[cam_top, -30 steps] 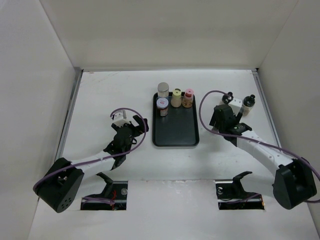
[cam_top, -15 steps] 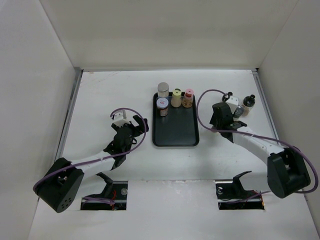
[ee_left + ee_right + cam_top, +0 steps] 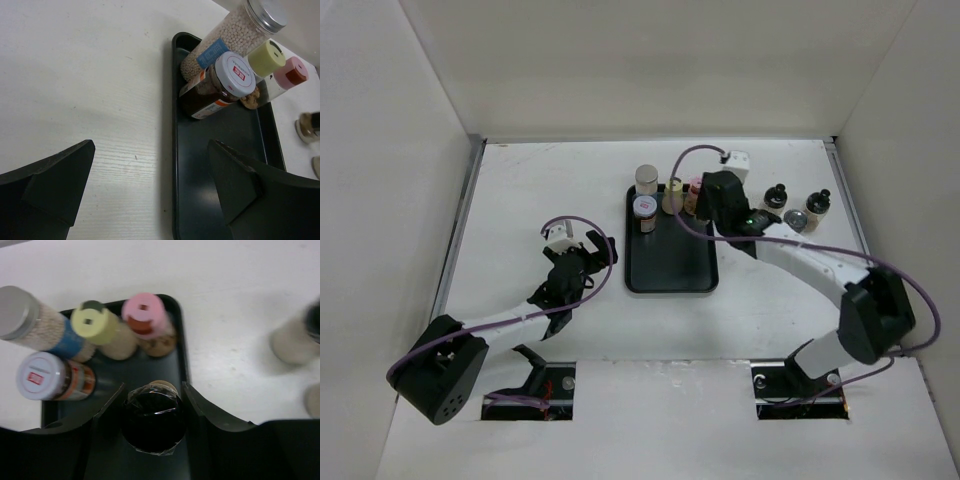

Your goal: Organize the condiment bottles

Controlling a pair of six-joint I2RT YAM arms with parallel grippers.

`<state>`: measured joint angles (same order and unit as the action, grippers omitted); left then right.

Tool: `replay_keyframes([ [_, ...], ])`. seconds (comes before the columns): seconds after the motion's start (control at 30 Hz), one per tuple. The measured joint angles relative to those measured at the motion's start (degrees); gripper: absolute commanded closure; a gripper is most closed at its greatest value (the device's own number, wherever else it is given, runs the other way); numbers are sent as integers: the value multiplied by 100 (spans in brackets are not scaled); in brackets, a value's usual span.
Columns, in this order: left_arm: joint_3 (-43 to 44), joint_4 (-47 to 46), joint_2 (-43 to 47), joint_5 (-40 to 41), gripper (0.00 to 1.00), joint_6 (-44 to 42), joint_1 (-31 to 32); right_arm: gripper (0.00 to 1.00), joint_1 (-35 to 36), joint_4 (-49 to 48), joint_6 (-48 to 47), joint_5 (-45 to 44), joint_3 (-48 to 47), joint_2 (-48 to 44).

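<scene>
My right gripper is shut on a black-capped bottle above the black tray, just in front of the pink-capped bottle. Also in the tray stand a yellow-capped bottle, a silver-capped jar with a blue label and a white-lidded brown jar. From above, the right gripper hides the held bottle. Two black-capped bottles stand on the table right of the tray. My left gripper is open and holds nothing, left of the tray.
White walls close in the table on the left, back and right. A small grey-capped jar sits between the two bottles on the right. The near half of the tray holds nothing. The right arm's purple cable loops above the tray's back right corner.
My right gripper closed on a black-capped bottle at the right of the table and carried it left over the tray. The left arm has not moved.
</scene>
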<state>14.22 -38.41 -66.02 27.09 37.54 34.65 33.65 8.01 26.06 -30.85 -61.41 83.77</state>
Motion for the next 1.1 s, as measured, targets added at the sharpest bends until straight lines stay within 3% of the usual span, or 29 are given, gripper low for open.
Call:
replay_keyframes([
  [0.23, 0, 0, 2, -2, 0, 0, 0, 61, 420, -260, -205, 317, -1163, 1770],
  [0.43, 0, 0, 2, -2, 0, 0, 0, 60, 431, -260, -297, 455, -1652, 2516],
  [0.93, 0, 2, -4, -20, 0, 0, 2, 29, 428, -313, -328, 520, -1714, 2704],
  [1.1, 0, 0, -4, -24, 0, 0, 2, 25, 428, -208, -330, 568, -1377, 2199],
])
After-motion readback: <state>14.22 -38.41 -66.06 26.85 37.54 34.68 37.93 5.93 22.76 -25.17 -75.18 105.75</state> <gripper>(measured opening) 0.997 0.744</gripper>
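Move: The right hand grips the small dark bottle. Its free spot in the tray lies about 6 cm ahead, 10 cm left and 11 cm below. Beside that spot the sauce jar stands some 5 cm farther left; the yellow-capped bottle stands 5 cm beyond it, and the pink-capped one 11 cm ahead of the hand and 3 cm left. From the idle left hand the spot is roughly 11 cm ahead, 18 cm right. Still pinching the small dark bottle, the right hand carries it left by about 10 cm, forward and down into the tray, to the gap right of the sauce jar and in front of the yellow-capped bottle, turning some 10 degrees counter-clockwise and tipping slightly down. There it halts, opens its fingers to let go, and starts back up, easing back and slightly right. ##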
